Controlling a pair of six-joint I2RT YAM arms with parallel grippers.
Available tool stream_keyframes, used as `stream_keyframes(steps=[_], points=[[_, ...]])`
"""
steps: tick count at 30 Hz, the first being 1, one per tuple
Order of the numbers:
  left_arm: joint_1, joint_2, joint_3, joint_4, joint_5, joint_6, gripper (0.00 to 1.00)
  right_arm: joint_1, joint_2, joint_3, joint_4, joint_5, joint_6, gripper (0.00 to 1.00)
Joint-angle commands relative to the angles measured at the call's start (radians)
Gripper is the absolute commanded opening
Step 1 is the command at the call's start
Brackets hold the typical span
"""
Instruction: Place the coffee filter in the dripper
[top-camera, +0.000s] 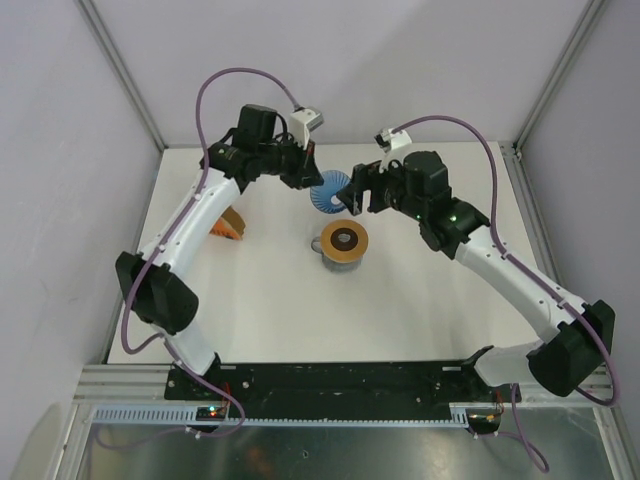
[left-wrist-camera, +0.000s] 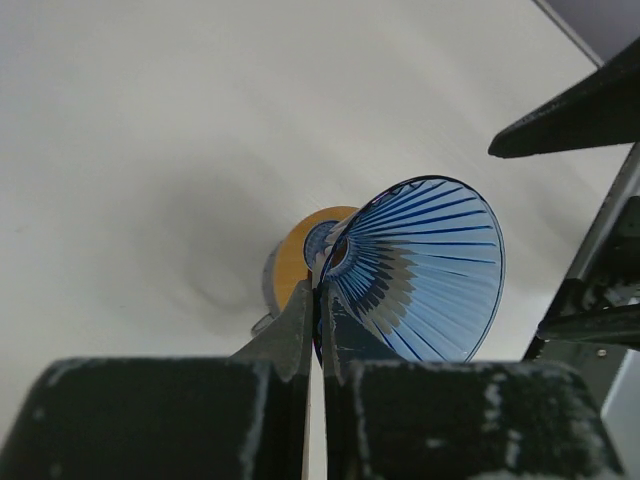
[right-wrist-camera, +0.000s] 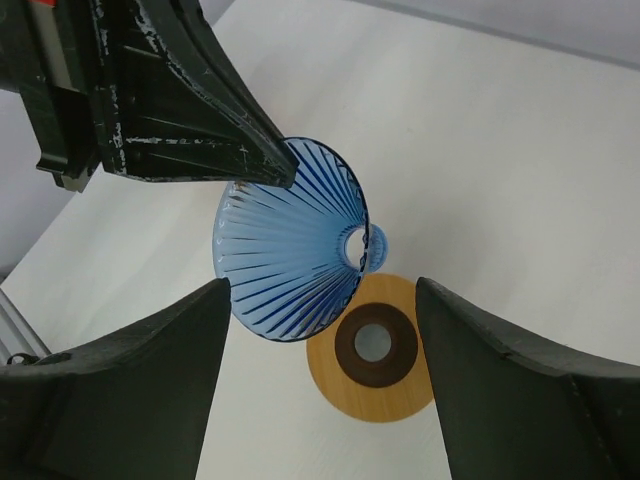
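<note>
The dripper (top-camera: 328, 190), a translucent blue ribbed cone, hangs tilted on its side above the table. My left gripper (top-camera: 309, 178) is shut on it, its two fingertips (left-wrist-camera: 300, 310) pressed together on the dripper (left-wrist-camera: 420, 270). From the right, my right gripper (top-camera: 356, 196) stands open close to it. In the right wrist view the dripper (right-wrist-camera: 290, 250) lies between and just beyond the wide-apart jaws of that gripper (right-wrist-camera: 322, 290), touching neither finger. The coffee filters are visible in the orange holder at the left.
A flat wooden ring (top-camera: 345, 240) with a dark hole sits on a grey mug (top-camera: 327, 259) just below the dripper. An orange holder (top-camera: 231, 222) stands at the left, partly behind my left arm. White walls close in the table.
</note>
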Motion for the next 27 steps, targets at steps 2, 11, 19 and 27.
stream_keyframes(steps=[2,11,19,27], points=[[-0.015,0.031,0.047,-0.012,0.092,-0.133,0.0,0.003,0.015,0.056,-0.112,0.048,0.029,0.75],[-0.028,0.036,-0.011,-0.014,0.12,-0.234,0.0,-0.014,0.085,0.093,-0.219,0.011,0.046,0.5],[-0.044,0.039,-0.052,-0.016,0.113,-0.282,0.0,-0.015,0.13,0.109,-0.244,0.049,0.038,0.24],[-0.047,0.048,-0.095,-0.015,0.146,-0.308,0.0,-0.066,0.189,0.128,-0.304,-0.053,0.064,0.0]])
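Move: The left hand holds the blue filter by its rim. The dripper lies about 3 cm back and 6 cm to the right of that hand, some 17 cm below, with the glass carafe directly under it. From the open right hand, the filter's middle is roughly 2 cm ahead, 5 cm left and 4 cm lower; the dripper is level fore-and-aft, 3 cm left and 20 cm down. Right hand sinks about 8 cm and pinches the filter's free rim; left lowers its side 5 cm, drawing back. ##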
